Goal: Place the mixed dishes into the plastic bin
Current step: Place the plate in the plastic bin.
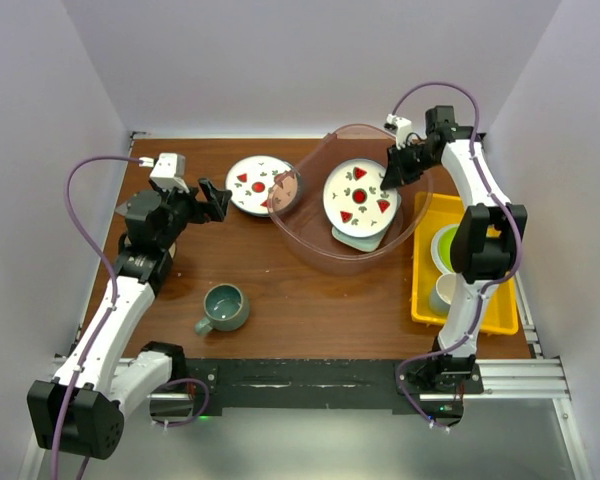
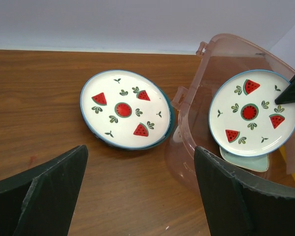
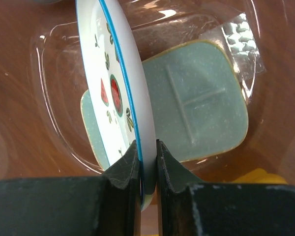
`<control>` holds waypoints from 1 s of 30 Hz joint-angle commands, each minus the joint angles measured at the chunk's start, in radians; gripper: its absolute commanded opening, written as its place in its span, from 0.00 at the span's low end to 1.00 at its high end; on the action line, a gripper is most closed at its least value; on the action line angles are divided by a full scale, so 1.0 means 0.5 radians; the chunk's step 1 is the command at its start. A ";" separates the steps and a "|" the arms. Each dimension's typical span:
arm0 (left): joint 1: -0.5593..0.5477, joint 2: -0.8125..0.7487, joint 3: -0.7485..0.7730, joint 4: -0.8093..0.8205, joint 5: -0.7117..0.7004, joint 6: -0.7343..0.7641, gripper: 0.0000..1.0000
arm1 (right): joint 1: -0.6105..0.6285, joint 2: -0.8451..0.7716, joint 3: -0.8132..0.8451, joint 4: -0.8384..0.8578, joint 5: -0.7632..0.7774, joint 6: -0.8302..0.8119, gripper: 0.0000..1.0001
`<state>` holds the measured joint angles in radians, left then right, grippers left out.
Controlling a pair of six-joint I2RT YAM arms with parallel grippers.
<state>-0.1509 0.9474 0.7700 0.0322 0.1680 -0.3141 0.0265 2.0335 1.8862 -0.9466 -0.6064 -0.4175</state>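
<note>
The pinkish clear plastic bin [image 1: 302, 247] [image 2: 186, 147] [image 3: 51, 93] stands mid-table. My right gripper [image 1: 391, 181] [image 3: 146, 160] is shut on the rim of a white watermelon-motif plate [image 1: 358, 197] [image 2: 253, 112] [image 3: 102, 64]. It holds the plate tilted inside the bin, above a mint squarish dish [image 1: 364, 240] [image 3: 201, 103] on the bin's floor. A second watermelon plate [image 1: 256, 184] [image 2: 124, 109] lies on the table left of the bin, with a darker blue edge showing under it. My left gripper [image 1: 216, 200] [image 2: 140, 196] stands open just left of that plate, holding nothing. A grey-teal mug [image 1: 223, 307] sits near the front.
Right of the bin lies a yellow tray [image 1: 427, 300] with a lime-green plate [image 1: 447, 246] and a white mug [image 1: 442, 293] in it. White walls close in the table at the back and on both sides.
</note>
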 commanded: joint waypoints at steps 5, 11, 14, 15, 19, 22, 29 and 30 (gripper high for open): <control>0.001 -0.045 -0.012 0.067 -0.032 0.079 0.95 | 0.008 0.139 0.289 -0.316 0.227 -0.236 0.14; 0.001 -0.042 -0.015 0.064 -0.035 0.082 0.95 | 0.008 0.289 0.360 -0.276 0.430 -0.150 0.30; 0.001 -0.039 -0.015 0.064 -0.035 0.079 0.95 | 0.008 0.345 0.388 -0.242 0.516 -0.110 0.35; 0.001 -0.039 -0.015 0.064 -0.038 0.082 0.95 | 0.008 0.357 0.394 -0.227 0.562 -0.092 0.36; 0.001 -0.042 -0.018 0.064 -0.039 0.082 0.95 | 0.008 0.406 0.418 -0.187 0.657 -0.061 0.41; 0.001 -0.039 -0.018 0.064 -0.038 0.082 0.95 | 0.008 0.431 0.421 -0.144 0.718 -0.033 0.45; 0.001 -0.029 -0.021 0.067 -0.032 0.076 0.95 | 0.014 0.477 0.428 -0.055 0.851 -0.003 0.55; 0.001 -0.029 -0.021 0.067 -0.035 0.079 0.95 | 0.018 0.477 0.422 -0.031 0.857 0.007 0.56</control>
<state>-0.1509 0.9428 0.7700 0.0338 0.1596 -0.2947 0.0532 2.2719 2.0567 -1.0264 -0.2703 -0.4213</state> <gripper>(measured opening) 0.947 0.540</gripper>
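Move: The plate is already inside the plastic bin, its rim pinched by the right hand; the pale green tray it is headed for lies about 12 cm below that hand, some 3 cm back and 4 cm left. The stacked plates sit about 29 cm left and 4 cm farther out, roughly 12 cm lower; the yellow tray is about 21 cm right, 15 cm back and 14 cm lower. From the left hand the green tray is some 35 cm right, 7 cm ahead and 24 cm below. The plate is let down towards the pale green tray on the bin floor and released: after a brief pause the right hand sinks about 8 cm, shifting some 4 cm right and a little forward. Meanwhile its fingers spread from their pinch to about half open, still straddling the rim, as the wrist rolls some 20 degrees, lowering the hand's left side. ##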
